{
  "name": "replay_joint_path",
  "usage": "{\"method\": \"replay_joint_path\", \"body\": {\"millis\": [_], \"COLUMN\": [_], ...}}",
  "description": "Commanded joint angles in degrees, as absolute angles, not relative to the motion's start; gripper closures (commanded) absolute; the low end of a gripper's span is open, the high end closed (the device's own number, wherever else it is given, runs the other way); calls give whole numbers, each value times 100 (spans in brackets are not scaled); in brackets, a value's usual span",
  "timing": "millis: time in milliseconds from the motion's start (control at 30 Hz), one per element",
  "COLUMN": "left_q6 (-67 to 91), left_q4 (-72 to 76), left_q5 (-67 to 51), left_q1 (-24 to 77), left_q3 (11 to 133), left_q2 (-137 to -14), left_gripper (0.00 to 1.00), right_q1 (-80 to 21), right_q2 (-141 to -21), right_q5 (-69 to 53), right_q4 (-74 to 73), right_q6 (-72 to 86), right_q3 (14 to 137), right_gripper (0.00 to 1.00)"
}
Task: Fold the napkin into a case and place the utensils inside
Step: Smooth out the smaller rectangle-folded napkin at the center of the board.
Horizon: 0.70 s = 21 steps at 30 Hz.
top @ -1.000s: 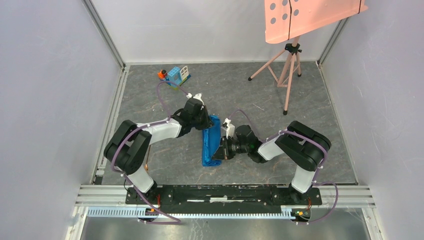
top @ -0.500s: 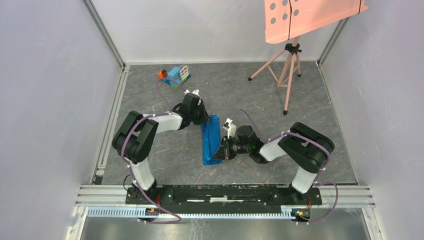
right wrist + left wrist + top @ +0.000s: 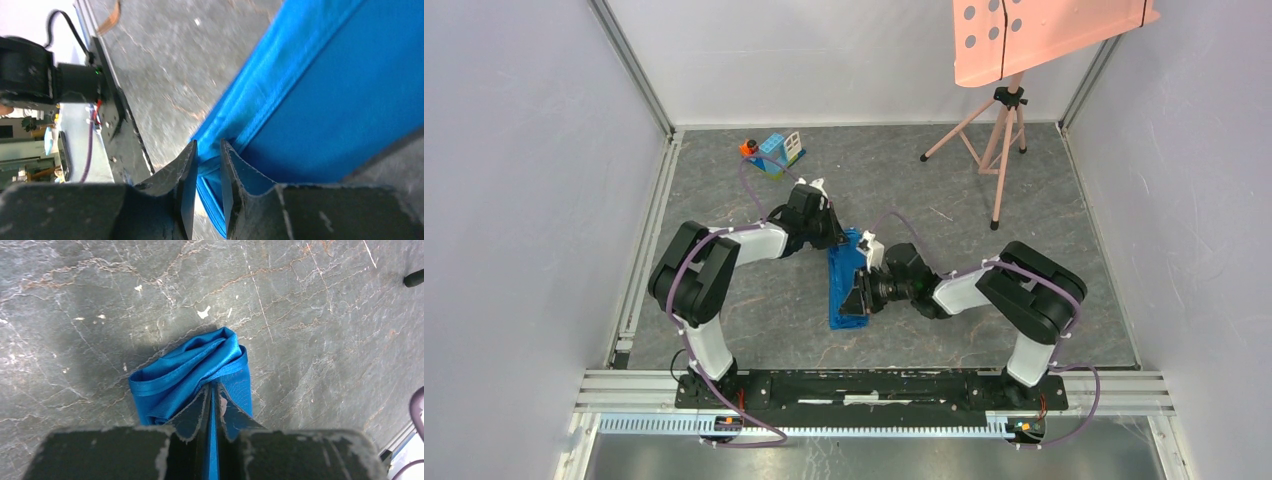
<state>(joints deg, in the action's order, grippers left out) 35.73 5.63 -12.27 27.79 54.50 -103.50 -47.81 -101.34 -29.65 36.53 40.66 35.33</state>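
The napkin point(image 3: 845, 281) is a bright blue cloth folded into a narrow strip lying lengthwise on the grey table, between the two arms. My left gripper point(image 3: 832, 235) is at its far end. In the left wrist view this gripper point(image 3: 212, 389) is shut on a bunched fold of the napkin point(image 3: 185, 371). My right gripper point(image 3: 860, 299) is over the near end. In the right wrist view its jaws point(image 3: 208, 150) stand a little apart, astride the hem of the napkin point(image 3: 340, 100). The utensils are hidden. A thin coppery sliver point(image 3: 113, 14) shows, too small to identify.
A small blue-and-white toy block house point(image 3: 780, 150) stands at the far left. A pink tripod point(image 3: 998, 150) carrying a pink board stands at the far right. White walls close in three sides. An aluminium rail point(image 3: 874, 385) holding the arm bases runs along the near edge.
My right gripper has shifted slightly at the napkin's near end and its jaws have parted. My left arm has moved slightly toward the far side while holding the far end.
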Motion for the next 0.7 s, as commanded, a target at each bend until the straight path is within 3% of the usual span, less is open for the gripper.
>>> {"method": "replay_joint_path", "body": {"millis": [0, 200, 333, 500, 667], "left_q6": [3401, 3536, 3660, 3494, 3564], "left_q4": [417, 179, -48, -932, -1315], "left_q5": [-1264, -1704, -1946, -1715, -1700], "left_q1": [2647, 2639, 2642, 2457, 2079], "left_q3": [5658, 5717, 5538, 5287, 4719], "left_q2": [-10380, -9805, -8865, -7632, -6720], "left_gripper": [89, 86, 78, 65, 58], "right_q1": [-4818, -4799, -4804, -4810, -4808], "right_q2": [-10152, -9607, -9209, -8562, -8835], "right_q5": [-2898, -2236, -2350, -2575, -1479], "right_q4": [3672, 2114, 1151, 549, 330], "right_q6": [3879, 2560, 1834, 1489, 1222], "right_q3": [3151, 2997, 3231, 3975, 5002], "right_gripper": [71, 71, 67, 47, 28]}}
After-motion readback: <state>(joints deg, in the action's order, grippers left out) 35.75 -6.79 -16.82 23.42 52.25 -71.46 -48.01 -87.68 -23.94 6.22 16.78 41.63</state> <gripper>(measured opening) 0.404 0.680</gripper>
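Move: The left hand's fingertips rest on the far part of the narrow folded napkin, whose middle lies about 10 cm back towards the bases from them, 1 cm to the right and 1 cm lower. From the right hand, poised over the near part, that middle is some 8 cm ahead, 1 cm left and 2 cm below. The toy house stands about 25 cm ahead of the left hand and 14 cm to its left. The right hand dips a couple of centimetres onto the near part of the napkin and drags it about 3 cm to the right, the wrist turning some 20 degrees over the whole move, then lifts clear about 4 cm with a little forward travel while its fingers open wide. The left fingertips stay down on the far part for the first stretch, then come off as that hand rises about 17 cm, drawing slightly back and left towards its own side and opening partway. ##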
